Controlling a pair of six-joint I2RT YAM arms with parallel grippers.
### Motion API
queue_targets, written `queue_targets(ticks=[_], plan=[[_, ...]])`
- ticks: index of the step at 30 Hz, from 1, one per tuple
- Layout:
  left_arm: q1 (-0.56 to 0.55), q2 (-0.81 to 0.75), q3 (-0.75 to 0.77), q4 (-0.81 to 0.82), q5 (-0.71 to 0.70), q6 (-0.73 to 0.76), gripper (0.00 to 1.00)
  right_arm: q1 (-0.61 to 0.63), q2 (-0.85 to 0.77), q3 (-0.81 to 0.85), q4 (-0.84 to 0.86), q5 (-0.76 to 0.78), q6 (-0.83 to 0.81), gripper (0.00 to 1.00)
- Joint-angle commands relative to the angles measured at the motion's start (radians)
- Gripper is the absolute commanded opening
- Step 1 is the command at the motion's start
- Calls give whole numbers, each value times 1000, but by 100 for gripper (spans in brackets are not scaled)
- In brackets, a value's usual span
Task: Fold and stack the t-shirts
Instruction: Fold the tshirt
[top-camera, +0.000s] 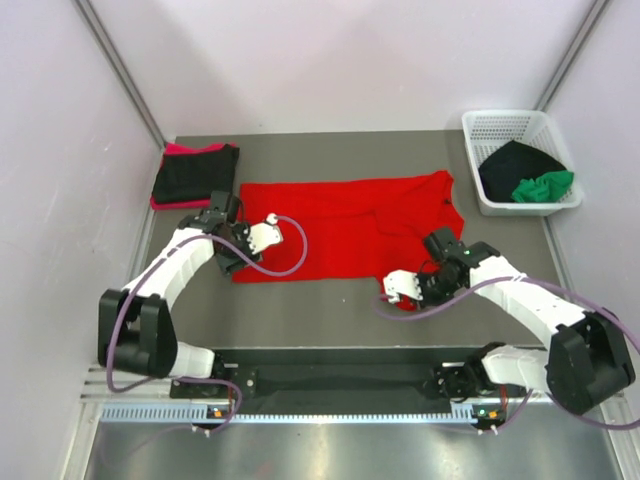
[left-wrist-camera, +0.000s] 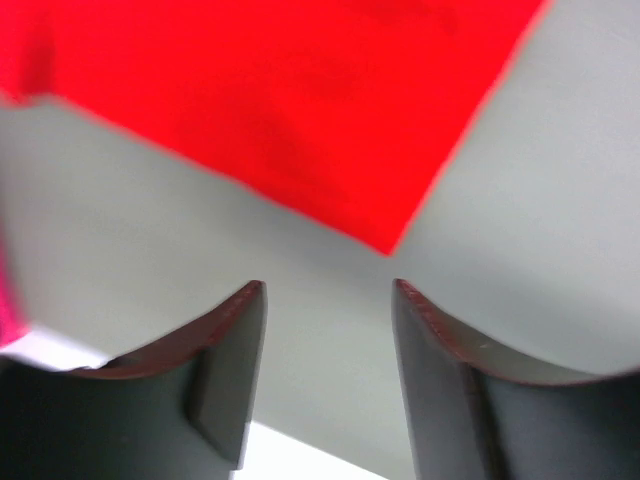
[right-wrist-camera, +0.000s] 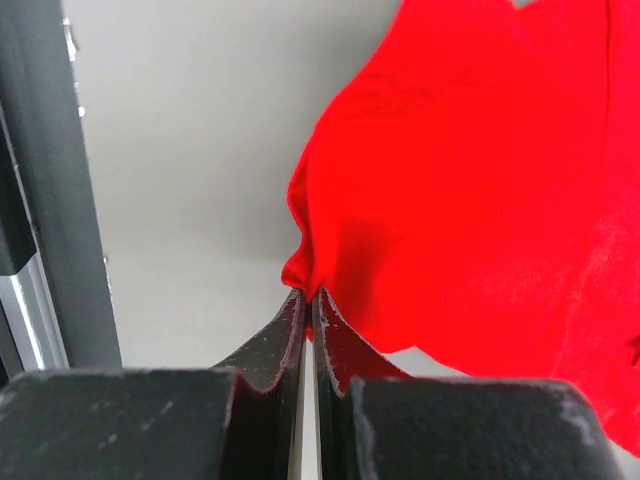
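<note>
A bright red t-shirt (top-camera: 330, 230) lies spread flat across the middle of the table. My right gripper (top-camera: 402, 296) is at its near right edge. In the right wrist view that gripper (right-wrist-camera: 305, 296) is shut on a pinched fold of the red t-shirt (right-wrist-camera: 480, 180). My left gripper (top-camera: 232, 262) hovers at the shirt's near left corner. In the left wrist view the left gripper (left-wrist-camera: 328, 290) is open and holds nothing, with the corner of the red t-shirt (left-wrist-camera: 300, 100) just ahead of its fingertips. A folded black t-shirt (top-camera: 200, 172) rests on a pinkish red one (top-camera: 176, 150) at the far left.
A white lattice basket (top-camera: 470, 125) at the far right holds a black t-shirt (top-camera: 510, 160) and a crumpled green one (top-camera: 545, 186). Walls close in on the left, right and far sides. A metal rail (top-camera: 300, 412) runs along the near edge.
</note>
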Motion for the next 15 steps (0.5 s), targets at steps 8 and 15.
queue_targets(ticks=[8,15], plan=[[25,169,41,-97,117,-29,62,-3,56,88,25,14,52,0],[31,235,52,-78,113,-71,61,-3,71,94,21,9,47,0]])
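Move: The near left corner of the red t-shirt is under my open left hand, about 8 cm down and 3 cm back, with no real offset sideways. The folded stack stands some 26 cm ahead of that hand and 13 cm to its left. My right hand still pinches the red sleeve's end. From the right hand, the armpit where the sleeve meets the body is about 7 cm ahead and 10 cm left, and the near left corner about 7 cm ahead and 45 cm left. I lower my left hand about 5.5 cm towards the t-shirt's near left corner, easing back some 2.5 cm and slowing as I get low. My wrist swings the forward-slanting fingers about 15 degrees to near vertical, and they stay open. My right hand keeps its shut grip on the sleeve end and carries it about 1.5 cm forward, then holds there. ##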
